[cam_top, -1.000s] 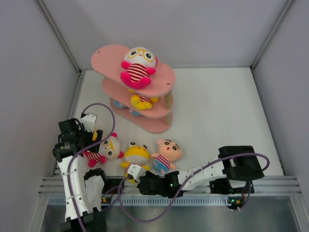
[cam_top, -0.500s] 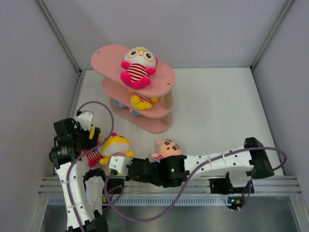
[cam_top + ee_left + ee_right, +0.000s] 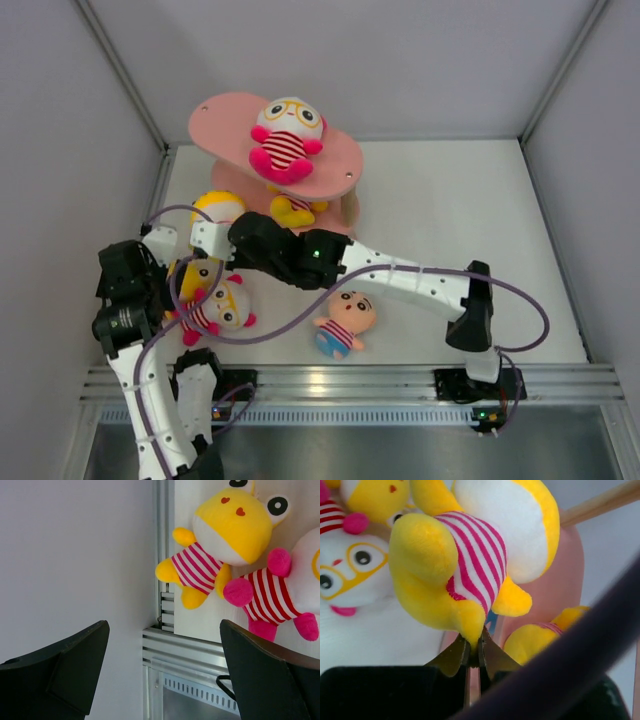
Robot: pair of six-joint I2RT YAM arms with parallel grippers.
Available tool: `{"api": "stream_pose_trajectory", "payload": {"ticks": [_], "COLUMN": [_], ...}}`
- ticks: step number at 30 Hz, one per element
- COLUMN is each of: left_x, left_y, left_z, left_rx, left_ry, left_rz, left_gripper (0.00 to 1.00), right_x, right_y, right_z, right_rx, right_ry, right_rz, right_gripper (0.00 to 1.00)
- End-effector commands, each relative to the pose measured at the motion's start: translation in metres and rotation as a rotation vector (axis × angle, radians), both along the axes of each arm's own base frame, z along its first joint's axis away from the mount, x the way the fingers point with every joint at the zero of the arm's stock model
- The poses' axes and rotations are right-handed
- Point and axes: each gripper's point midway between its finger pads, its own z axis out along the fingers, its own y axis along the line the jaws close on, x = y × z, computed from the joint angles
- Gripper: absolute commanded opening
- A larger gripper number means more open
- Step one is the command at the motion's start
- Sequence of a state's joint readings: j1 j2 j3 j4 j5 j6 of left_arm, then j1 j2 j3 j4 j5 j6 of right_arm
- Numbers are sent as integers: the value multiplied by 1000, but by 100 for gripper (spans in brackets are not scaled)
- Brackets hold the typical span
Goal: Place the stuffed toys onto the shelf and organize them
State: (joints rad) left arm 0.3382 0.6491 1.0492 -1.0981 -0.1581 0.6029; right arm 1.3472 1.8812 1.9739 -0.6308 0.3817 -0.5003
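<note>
The pink shelf (image 3: 340, 160) stands at the back. A pink-limbed toy with yellow glasses (image 3: 285, 135) sits on its top board, and a yellow toy (image 3: 293, 210) on the middle board. My right gripper (image 3: 215, 238) is shut on a yellow toy (image 3: 218, 207) by one leg (image 3: 470, 622), holding it up at the shelf's left end (image 3: 565, 580). My left gripper (image 3: 165, 670) is open and empty near the left wall. Another yellow toy (image 3: 225, 535) and a second pink-limbed glasses toy (image 3: 280, 590) lie beside it. The peach-faced toy (image 3: 345, 322) lies near the front.
The right arm (image 3: 400, 280) stretches diagonally across the table over the shelf's lower boards. Grey walls close in the left, back and right. An aluminium rail (image 3: 350, 380) runs along the front edge. A purple cable (image 3: 260, 335) loops near the toys.
My right gripper lifted the yellow toy from the front of the table and swung it back-left to the shelf's left end. My left arm drew back slightly toward the wall.
</note>
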Motion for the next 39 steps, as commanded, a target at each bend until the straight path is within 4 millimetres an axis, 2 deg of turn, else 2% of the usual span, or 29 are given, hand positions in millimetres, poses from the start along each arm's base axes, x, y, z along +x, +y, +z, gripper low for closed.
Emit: {"api": "stream_pose_trajectory", "payload": {"ticks": [1,2,4,6,7,9,10,11,13,17,22,27,29,30,34,36,37,38,39], "left_x": [3,5,9,12,14,15,17,17,20,24,23,20,20,20,20,20,19,19,18], "left_y": [4,3,1,0,1,2,2,3,3,1,-1,0,0,-1,-1,-1,0,0,0], "left_z": [7,4,2,0,0,-2,-2,-4,-5,-8,-13,-19,-20,-20,-20,-20,-19,-20,-20], "left_rx": [16,6,-8,-21,-21,-23,-22,-25,-24,-48,-61,-54,-56,-56,-56,-52,-50,-49,-48], "left_ry": [0,5,4,6,2,9,4,11,12,13,21,41,40,40,39,41,40,40,43], "left_rz": [3,-4,-11,-16,-15,-9,-10,-8,-11,-18,-21,-15,-18,-20,-22,-24,-22,-24,-24], "left_gripper": [98,98,98,98,98,98,98,98,98,98,98,98,98,98,98,98,98,98,98], "right_x": [49,67,78,89,94,110,116,130,147,163,166,168,162,160,142,135,131,129,126], "right_y": [4,4,8,14,16,17,17,12,5,0,4,-1,0,-1,-4,-7,-11,-14,-16], "right_z": [26,19,26,21,25,13,17,8,5,-3,-11,-16,-7,-13,3,-1,8,8,3], "right_rx": [52,47,78,84,99,97,127,120,149,219,287,349,399,390,422,429,454,462,466], "right_ry": [-53,-63,-81,-112,-126,-133,-124,-124,-117,-72,-29,-1,9,9,-24,-2,10,18,34], "right_rz": [-95,-147,-185,-226,-245,-302,-331,-374,-434,-517,-565,-654,-659,-660,-690,-700,-699,-704,-711], "right_gripper": [0,0,0,0,0,0,0,0,0,0,0,0,0,0,0,0,0,0,0]}}
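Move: The right hand holds a yellow frog toy by one leg; the free left part of the middle shelf board, where it is being taken, lies about 13 cm ahead, 6 cm to the right and 8 cm lower. The yellow toy already on that board is some 10 cm ahead and 18 cm right, at a similar height; the glasses toy on the table is about 8 cm back, 1 cm left and 25 cm below. From the left hand that free spot is roughly 15 cm ahead, 15 cm right and slightly lower. The right hand, still pinching the frog toy's leg, carries it forward about 16 cm, fast at first and then easing, in towards the left part of the middle board below the top board, while the hand swings clockwise nearly 40 degrees, rolls its left side up some 15 degrees and sinks about 5 cm. Near the end it draws back some 2 cm as it goes on sinking, its fingers staying shut, while the open left hand sinks about 2.5 cm over the toys on the table. ##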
